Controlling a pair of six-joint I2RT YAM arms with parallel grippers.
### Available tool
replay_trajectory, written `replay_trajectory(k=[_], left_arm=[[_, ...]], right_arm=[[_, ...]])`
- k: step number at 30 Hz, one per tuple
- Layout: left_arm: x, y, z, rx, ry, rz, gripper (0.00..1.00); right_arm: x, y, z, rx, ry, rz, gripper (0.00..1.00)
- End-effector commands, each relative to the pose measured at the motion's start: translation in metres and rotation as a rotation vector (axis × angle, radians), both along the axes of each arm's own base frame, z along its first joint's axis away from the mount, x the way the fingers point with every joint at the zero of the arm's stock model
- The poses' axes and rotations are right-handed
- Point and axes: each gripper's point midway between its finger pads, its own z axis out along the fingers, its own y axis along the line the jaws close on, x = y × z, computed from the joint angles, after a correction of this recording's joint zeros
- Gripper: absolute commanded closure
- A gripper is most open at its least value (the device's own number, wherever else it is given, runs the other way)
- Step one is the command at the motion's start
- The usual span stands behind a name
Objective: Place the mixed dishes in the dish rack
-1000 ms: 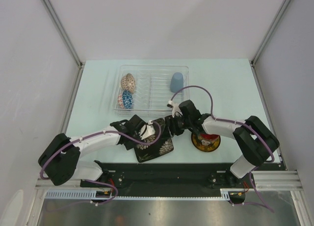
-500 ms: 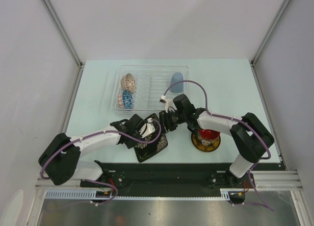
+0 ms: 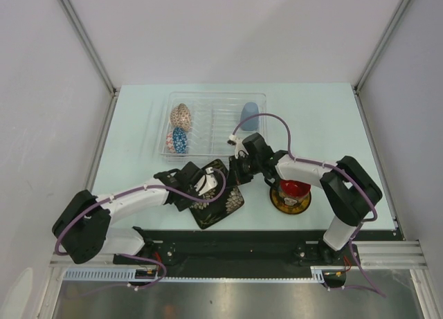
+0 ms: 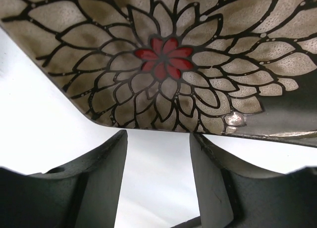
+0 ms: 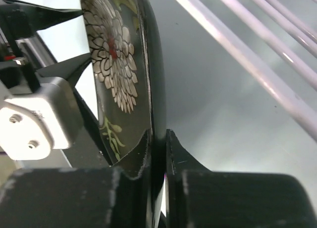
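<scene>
The black square floral plate stands tilted on the table in front of the dish rack. My right gripper is shut on its right rim. My left gripper is open at the plate's left side, and the rim lies just past its fingertips. The clear rack holds the beige lattice bowl, the small blue saucer and the pale blue cup. To the right, the dark mug with red inside sits on the yellow saucer.
The black base rail runs along the near table edge, close in front of the plate. Side walls with metal posts close in the table left and right. My left gripper's white housing shows beyond the plate in the right wrist view.
My right gripper moved left to the plate's right rim and shut on it. The plate now stands more upright. My left arm hardly moved and its jaws stayed open.
</scene>
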Motion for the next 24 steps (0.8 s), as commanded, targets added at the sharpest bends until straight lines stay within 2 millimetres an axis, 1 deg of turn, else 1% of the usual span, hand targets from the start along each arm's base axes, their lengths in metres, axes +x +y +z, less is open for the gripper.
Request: replay_trajectory(k=[1, 3, 7, 8, 9, 10, 11, 12, 13, 14, 15, 16, 17, 18, 19, 20, 21, 22, 23, 24], left_arm=[[0.035, -0.046, 0.026, -0.216, -0.149, 0.022, 0.42], [0.035, -0.045, 0.026, -0.208, -0.154, 0.022, 0.43], [0.037, -0.038, 0.034, -0.189, -0.18, 0.03, 0.43], [0.038, -0.035, 0.04, -0.186, -0.199, 0.035, 0.43], [0.043, -0.036, 0.051, -0.193, -0.222, 0.039, 0.43], [0.042, -0.033, 0.057, -0.184, -0.22, 0.042, 0.43], [0.045, -0.03, 0.072, -0.201, -0.248, 0.056, 0.43], [0.053, -0.034, 0.097, -0.241, -0.286, 0.064, 0.43], [0.05, -0.028, 0.107, -0.234, -0.275, 0.074, 0.42], [0.053, -0.026, 0.123, -0.251, -0.289, 0.089, 0.41], [0.063, -0.026, 0.158, -0.305, -0.339, 0.114, 0.41], [0.061, -0.02, 0.169, -0.305, -0.328, 0.13, 0.4], [0.065, -0.012, 0.183, -0.33, -0.34, 0.166, 0.39], [0.072, -0.01, 0.214, -0.379, -0.391, 0.18, 0.39], [0.072, -0.003, 0.225, -0.384, -0.401, 0.2, 0.38], [0.078, 0.007, 0.238, -0.393, -0.432, 0.238, 0.38], [0.084, 0.012, 0.261, -0.424, -0.481, 0.257, 0.37], [0.088, 0.018, 0.27, -0.436, -0.505, 0.281, 0.37], [0.095, 0.03, 0.278, -0.445, -0.533, 0.337, 0.37], [0.105, 0.036, 0.286, -0.457, -0.566, 0.37, 0.37]], right_arm=[[-0.017, 0.031, 0.041, 0.152, -0.048, 0.16, 1.0], [-0.017, 0.03, 0.042, 0.151, -0.049, 0.157, 1.0], [-0.016, 0.03, 0.045, 0.15, -0.064, 0.152, 1.0], [-0.016, 0.03, 0.048, 0.154, -0.067, 0.151, 1.0], [-0.015, 0.029, 0.053, 0.161, -0.081, 0.149, 1.0], [-0.014, 0.029, 0.057, 0.165, -0.089, 0.148, 1.0], [-0.013, 0.029, 0.06, 0.167, -0.099, 0.147, 1.0], [-0.013, 0.027, 0.064, 0.157, -0.106, 0.142, 1.0], [-0.011, 0.027, 0.071, 0.158, -0.131, 0.147, 1.0], [-0.011, 0.025, 0.075, 0.156, -0.143, 0.149, 1.0], [-0.011, 0.022, 0.076, 0.14, -0.146, 0.146, 1.0], [-0.011, 0.02, 0.088, 0.15, -0.172, 0.148, 1.0], [-0.009, 0.019, 0.096, 0.152, -0.207, 0.161, 1.0], [-0.009, 0.015, 0.1, 0.134, -0.215, 0.158, 1.0], [-0.008, 0.011, 0.113, 0.138, -0.247, 0.157, 1.0], [-0.006, 0.006, 0.126, 0.124, -0.282, 0.167, 1.0], [-0.001, 0.001, 0.134, 0.108, -0.315, 0.148, 1.0], [0.005, -0.006, 0.15, 0.109, -0.358, 0.13, 1.0], [0.012, -0.012, 0.17, 0.099, -0.413, 0.115, 1.0], [0.019, -0.018, 0.183, 0.092, -0.452, 0.097, 1.0]])
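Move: The right gripper holds the big square plate by its rim; the middle of the dish rack lies about 18 cm ahead of it and 6 cm left, slightly lower. In the rack, the blue mug stands some 22 cm ahead and 5 cm right of that gripper, the small blue bowl 14 cm ahead and 19 cm left. From the open left gripper, down beside the plate, the plate's middle lies about 11 cm right and level, the rack's middle some 24 cm ahead and 12 cm right. Pull the left gripper, fingers still open, up and away from the plate by roughly 27 cm, quickening as it goes, with about 10 cm of forward travel, while its fingers swing from pointing down to pointing well forward. Keep the right gripper shut on the rim: hold still at first, ease it back slightly, then raise it about 6 cm with a small counter-clockwise turn. ##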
